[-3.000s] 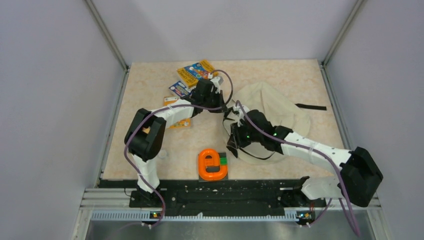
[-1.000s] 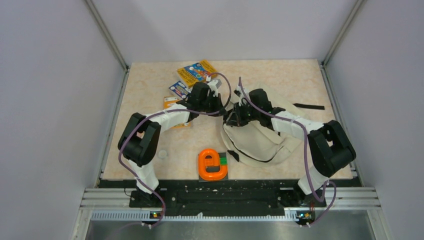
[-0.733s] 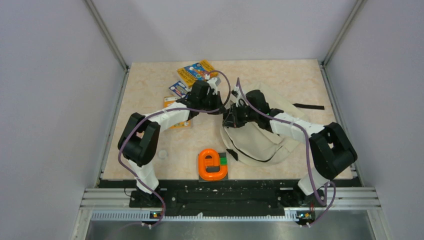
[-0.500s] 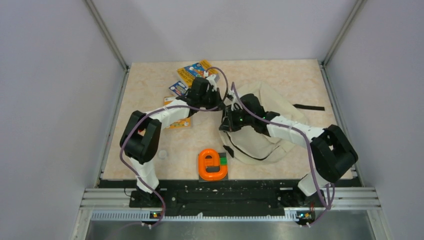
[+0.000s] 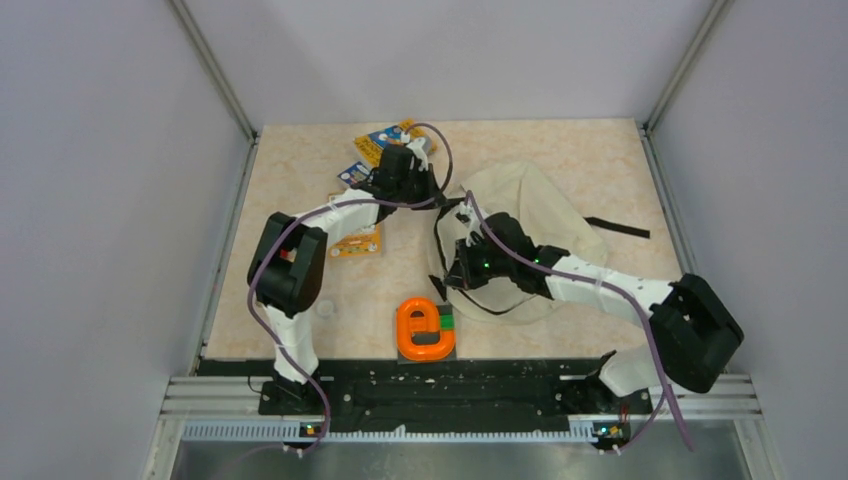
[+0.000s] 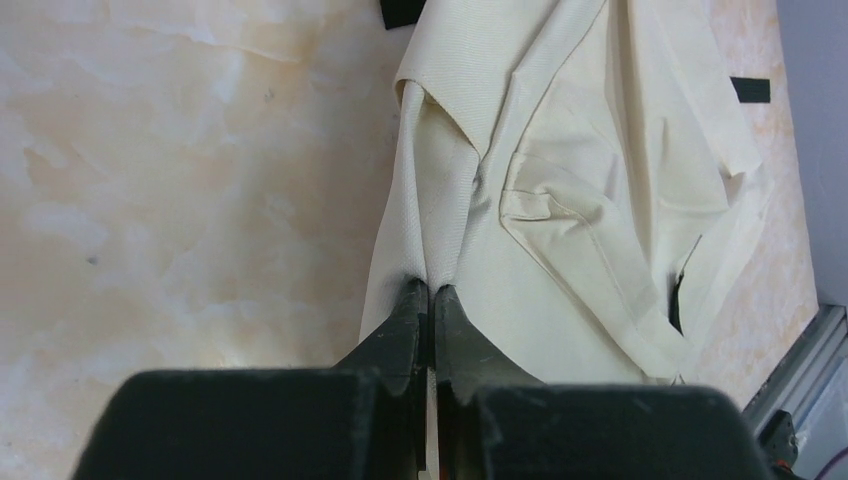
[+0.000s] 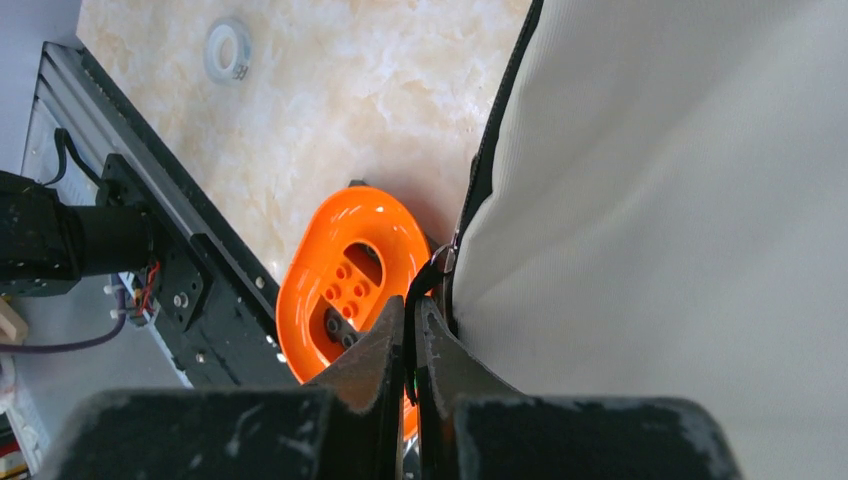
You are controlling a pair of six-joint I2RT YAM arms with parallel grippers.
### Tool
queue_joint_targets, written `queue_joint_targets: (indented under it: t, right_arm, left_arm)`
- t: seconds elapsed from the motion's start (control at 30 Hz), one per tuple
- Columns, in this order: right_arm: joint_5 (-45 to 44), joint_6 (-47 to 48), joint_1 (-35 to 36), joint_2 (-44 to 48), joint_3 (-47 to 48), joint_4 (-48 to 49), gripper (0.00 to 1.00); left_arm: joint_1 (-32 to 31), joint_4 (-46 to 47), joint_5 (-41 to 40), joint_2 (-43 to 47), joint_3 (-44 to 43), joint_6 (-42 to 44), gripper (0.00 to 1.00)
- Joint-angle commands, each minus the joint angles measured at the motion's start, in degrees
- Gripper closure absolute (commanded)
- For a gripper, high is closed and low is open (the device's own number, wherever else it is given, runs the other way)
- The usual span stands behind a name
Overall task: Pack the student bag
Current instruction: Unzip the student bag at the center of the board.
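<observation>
The student bag (image 5: 540,205), cream fabric with black trim, lies at the table's centre right. My left gripper (image 5: 438,197) is at its far left edge. In the left wrist view that gripper (image 6: 430,292) is shut on a raised fold of the bag's cloth (image 6: 560,200). My right gripper (image 5: 459,270) is at the bag's near left edge. In the right wrist view it (image 7: 411,303) is shut on the black zipper trim along the bag's cloth (image 7: 680,200). The edge is stretched between the two grippers. The bag's inside is hidden.
An orange oval studded toy (image 5: 424,328) (image 7: 345,290) with a green piece lies near the front edge, just below the right gripper. A tape roll (image 5: 325,309) (image 7: 228,50) sits front left. Colourful booklets (image 5: 385,145) and a card (image 5: 357,243) lie at the back left. A black strap (image 5: 612,226) trails right.
The right gripper has closed on the bag's trim. The left gripper has moved slightly toward the back with its fold. The bag has spread out flatter.
</observation>
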State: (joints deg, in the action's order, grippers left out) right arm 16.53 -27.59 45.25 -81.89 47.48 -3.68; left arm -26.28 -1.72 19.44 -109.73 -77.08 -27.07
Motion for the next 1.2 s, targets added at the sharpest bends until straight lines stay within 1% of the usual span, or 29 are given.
queue_joint_targets:
  t: [0.0,0.17,0.2,0.23,0.27,0.3,0.37,0.4,0.43,0.47,0.57,0.6,0.7,0.8,0.9,0.97,1.17]
  right_arm:
    - [-1.04,-1.19,1.06,6.64,-1.36,-1.88,1.0]
    - [-1.85,-1.6,1.09,9.53,-3.7,-2.98,1.0]
    - [-1.97,-1.77,1.1,9.77,-4.25,-2.57,1.0]
    - [-2.26,-1.96,1.11,9.99,-4.73,-2.26,1.0]
    - [-2.72,-2.06,1.12,10.04,-4.96,-1.77,1.0]
    - [-3.22,-2.3,1.09,10.03,-5.09,-1.33,1.0]
    - [-3.69,-2.84,1.07,9.64,-5.12,0.87,1.0]
    - [-3.71,-3.15,1.09,9.18,-5.0,2.07,1.0]
    - [-3.72,-3.32,1.08,8.75,-4.77,3.1,1.0]
    - [-3.66,-3.48,1.09,8.12,-4.58,4.64,1.0]
    - [-3.16,-3.52,1.13,6.43,-3.68,7.32,1.0]
    - [-2.96,-3.41,1.07,5.79,-3.38,7.82,1.0]
    - [-2.43,-3.22,1.09,4.07,-2.63,8.86,1.0]
    - [-1.72,-3.26,1.13,2.97,-2.4,9.97,1.0]
    - [-1.23,-3.62,1.09,2.46,-2.61,10.98,1.0]
    - [-0.95,-3.78,1.12,2.27,-2.79,11.35,1.0]
    - [-0.54,-4.22,1.15,2.34,-3.82,12.03,1.0]
  left_arm:
    - [0.93,5.84,-3.02,-1.35,-5.1,1.7,1.0]
    - [0.88,5.5,-4.67,-2.69,-7.7,2.75,1.0]
    - [0.88,5.43,-4.98,-2.45,-7.61,2.85,0.94]
    - [0.85,5.33,-5.51,-1.78,-7.18,2.96,0.82]
    - [0.85,5.45,-5.93,-0.72,-6.41,3.06,0.67]
    - [0.8,5.64,-6.44,0.61,-5.19,3.07,0.46]
    - [0.53,5.84,-7.97,4.4,-2.23,3.26,0.26]
    - [0.41,5.72,-9.12,6.59,-0.52,3.65,0.19]
    - [0.3,5.16,-10.54,9.98,1.11,3.87,0.13]
    - [0.15,4.34,-12.1,12.7,3.08,3.83,0.1]
    - [-0.23,3.56,-14.83,20.68,10.7,1.66,0.07]
    - [-0.43,3.76,-14.8,23.25,14.73,0.38,0.07]
    - [-1.32,4.61,-13.89,29.25,23.21,-5.51,0.07]
    - [-2.59,7.53,-12.2,33.05,30.57,-11.22,0.07]
    - [-3.23,10.42,-11.6,35.0,35.16,-15.89,0.07]
    - [-3.98,14.63,-10.57,35.42,37.36,-18.48,0.07]
    - [-7.01,23.0,-9.25,31.01,39.55,-25.53,0.07]
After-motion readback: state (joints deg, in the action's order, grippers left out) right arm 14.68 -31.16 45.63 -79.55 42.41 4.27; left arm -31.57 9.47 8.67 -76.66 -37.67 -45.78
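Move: Behind the left hand, about 16 cm back, roughly level sideways and some 4 cm lower, lies the student bag's zipper edge. Beyond that edge, the zipper slider is about 19 cm back and 1 cm right of the left hand, the black tab about 21 cm straight back. From the right hand, that zipper edge stands around 5 cm ahead and 3 cm left; the orange toy is some 9 cm back, 6 cm left and 9 cm below. Drawing the pinched far end of the bag about 3 cm forward, the left hand then opens wide, lets go and arcs up some 8 cm, left and roughly 16 cm back, sinking again with the fingers open beside the zipper edge near the right hand. The right hand keeps its pinch on the zipper's pull strap, easing slightly right and up, then returning. ##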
